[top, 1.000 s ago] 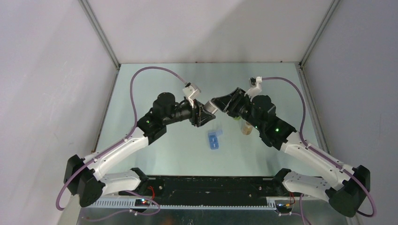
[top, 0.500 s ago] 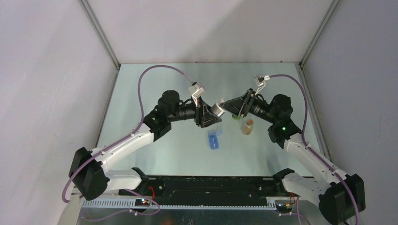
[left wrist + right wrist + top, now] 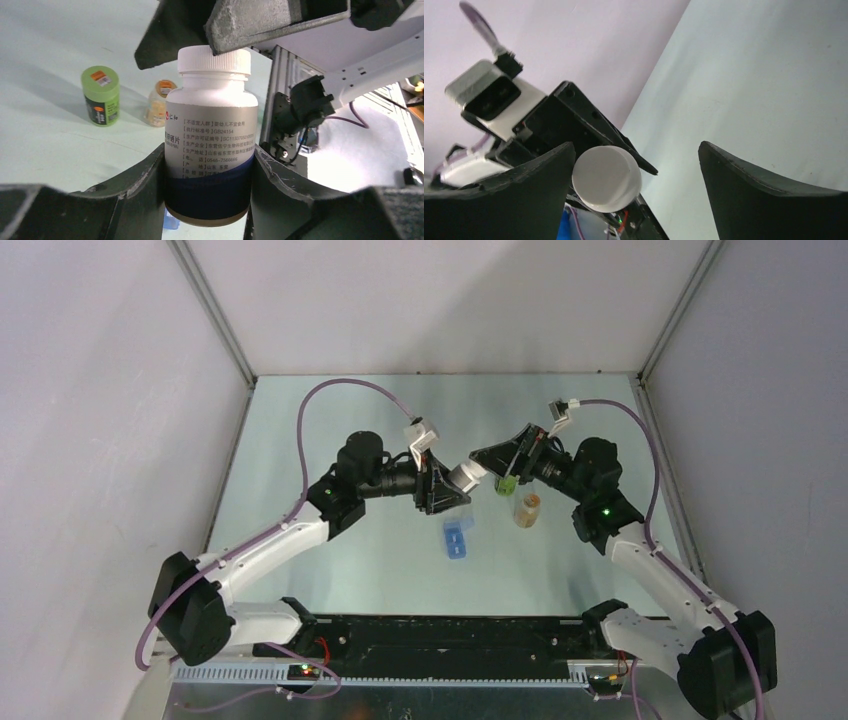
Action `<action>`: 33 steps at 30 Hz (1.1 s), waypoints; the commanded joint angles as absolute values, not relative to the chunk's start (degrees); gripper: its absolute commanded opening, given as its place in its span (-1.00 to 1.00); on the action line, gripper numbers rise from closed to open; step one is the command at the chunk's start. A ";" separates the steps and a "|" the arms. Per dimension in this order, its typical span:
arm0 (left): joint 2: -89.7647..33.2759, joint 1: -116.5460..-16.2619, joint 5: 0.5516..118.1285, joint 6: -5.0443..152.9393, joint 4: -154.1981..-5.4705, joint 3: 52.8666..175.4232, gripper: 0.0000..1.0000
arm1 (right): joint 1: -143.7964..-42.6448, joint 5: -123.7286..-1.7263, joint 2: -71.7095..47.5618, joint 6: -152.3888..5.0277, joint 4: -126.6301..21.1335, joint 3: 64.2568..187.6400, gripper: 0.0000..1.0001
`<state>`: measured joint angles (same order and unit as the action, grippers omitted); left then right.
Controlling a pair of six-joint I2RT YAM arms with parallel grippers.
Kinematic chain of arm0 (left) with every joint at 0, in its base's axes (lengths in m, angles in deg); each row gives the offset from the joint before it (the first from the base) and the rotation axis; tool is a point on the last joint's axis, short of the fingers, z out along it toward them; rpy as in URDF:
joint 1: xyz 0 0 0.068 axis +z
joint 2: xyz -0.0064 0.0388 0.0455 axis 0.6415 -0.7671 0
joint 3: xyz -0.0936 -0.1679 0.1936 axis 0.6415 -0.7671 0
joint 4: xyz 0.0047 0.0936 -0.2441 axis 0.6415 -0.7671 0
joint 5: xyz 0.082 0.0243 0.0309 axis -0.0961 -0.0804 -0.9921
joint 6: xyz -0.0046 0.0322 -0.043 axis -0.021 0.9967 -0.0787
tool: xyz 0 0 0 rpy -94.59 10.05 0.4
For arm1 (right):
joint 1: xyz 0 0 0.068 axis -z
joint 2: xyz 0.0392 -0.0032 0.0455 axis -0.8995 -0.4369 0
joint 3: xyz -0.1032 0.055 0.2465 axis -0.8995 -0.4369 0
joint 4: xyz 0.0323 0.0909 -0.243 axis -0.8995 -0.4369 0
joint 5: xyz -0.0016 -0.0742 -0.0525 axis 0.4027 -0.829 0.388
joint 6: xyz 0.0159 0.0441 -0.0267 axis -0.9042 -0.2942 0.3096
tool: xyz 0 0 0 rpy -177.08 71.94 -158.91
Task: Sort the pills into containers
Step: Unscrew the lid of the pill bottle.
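Observation:
My left gripper (image 3: 441, 490) (image 3: 207, 160) is shut on a white pill bottle (image 3: 463, 477) (image 3: 210, 145) with a printed label and a blue band, held above the table. Its white cap (image 3: 214, 60) (image 3: 606, 177) is on. My right gripper (image 3: 492, 457) (image 3: 636, 150) is open and faces the cap end-on. The cap sits between its fingers, close to the left finger (image 3: 524, 185). A blue pill organizer (image 3: 457, 537) lies on the table below the bottle. A green-capped bottle (image 3: 508, 483) (image 3: 101, 96) and a clear orange-capped bottle (image 3: 527, 508) (image 3: 159, 102) stand nearby.
The green table (image 3: 330, 420) is enclosed by grey walls at the back and sides. The black rail (image 3: 450, 640) with both arm bases runs along the near edge. Purple cables loop over both arms.
The right arm has drawn back to the right, and its open gripper now lines up with the cap. The left gripper has shifted slightly right with the bottle.

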<state>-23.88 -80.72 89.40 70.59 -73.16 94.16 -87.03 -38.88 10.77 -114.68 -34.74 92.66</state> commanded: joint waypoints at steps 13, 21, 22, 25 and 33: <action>-23.11 -81.02 82.52 71.46 -68.40 93.53 -1.00 | -92.45 -48.29 8.06 -116.35 -53.16 103.75 0.19; -23.10 -80.91 84.28 68.81 -68.13 93.18 -1.00 | -88.90 -34.54 6.66 -104.55 -48.95 103.47 -0.15; -23.07 -80.93 85.22 68.68 -68.04 93.05 -1.00 | -87.30 -29.73 6.40 -102.30 -47.33 102.91 -0.18; -22.93 -80.88 87.77 68.01 -67.55 92.81 -1.00 | -83.90 -18.01 5.21 -98.53 -40.93 101.82 -0.29; -21.00 -80.92 93.85 67.93 -65.89 91.45 -1.00 | -81.84 -2.56 3.60 -94.81 -34.44 101.55 0.34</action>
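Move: The lid of the pill bottle, held in the left fingers, sits between the wide-open right fingers, about 2 cm back and 1 cm to the left of the right hand's point, level with it. From the left hand the lid is some 2 cm ahead, 4 cm right and 3 cm up. On the table, some 22 cm below the right hand, stand the green jar, 4 cm ahead and 6 cm right, and the amber jar, 2 cm back and 10 cm right. The blue pill box lies 8 cm back, 5 cm left. The bottle's lid is pinched anew as the right hand eases about 1.5 cm left and closes from wide open to roughly half, then swings some 35 degrees counter-clockwise about the tilted bottle's axis, drawing back 3 cm. The left hand keeps its grip on the bottle, going about 2 cm forward, sinking 1 cm, then coming back over 2 cm. ##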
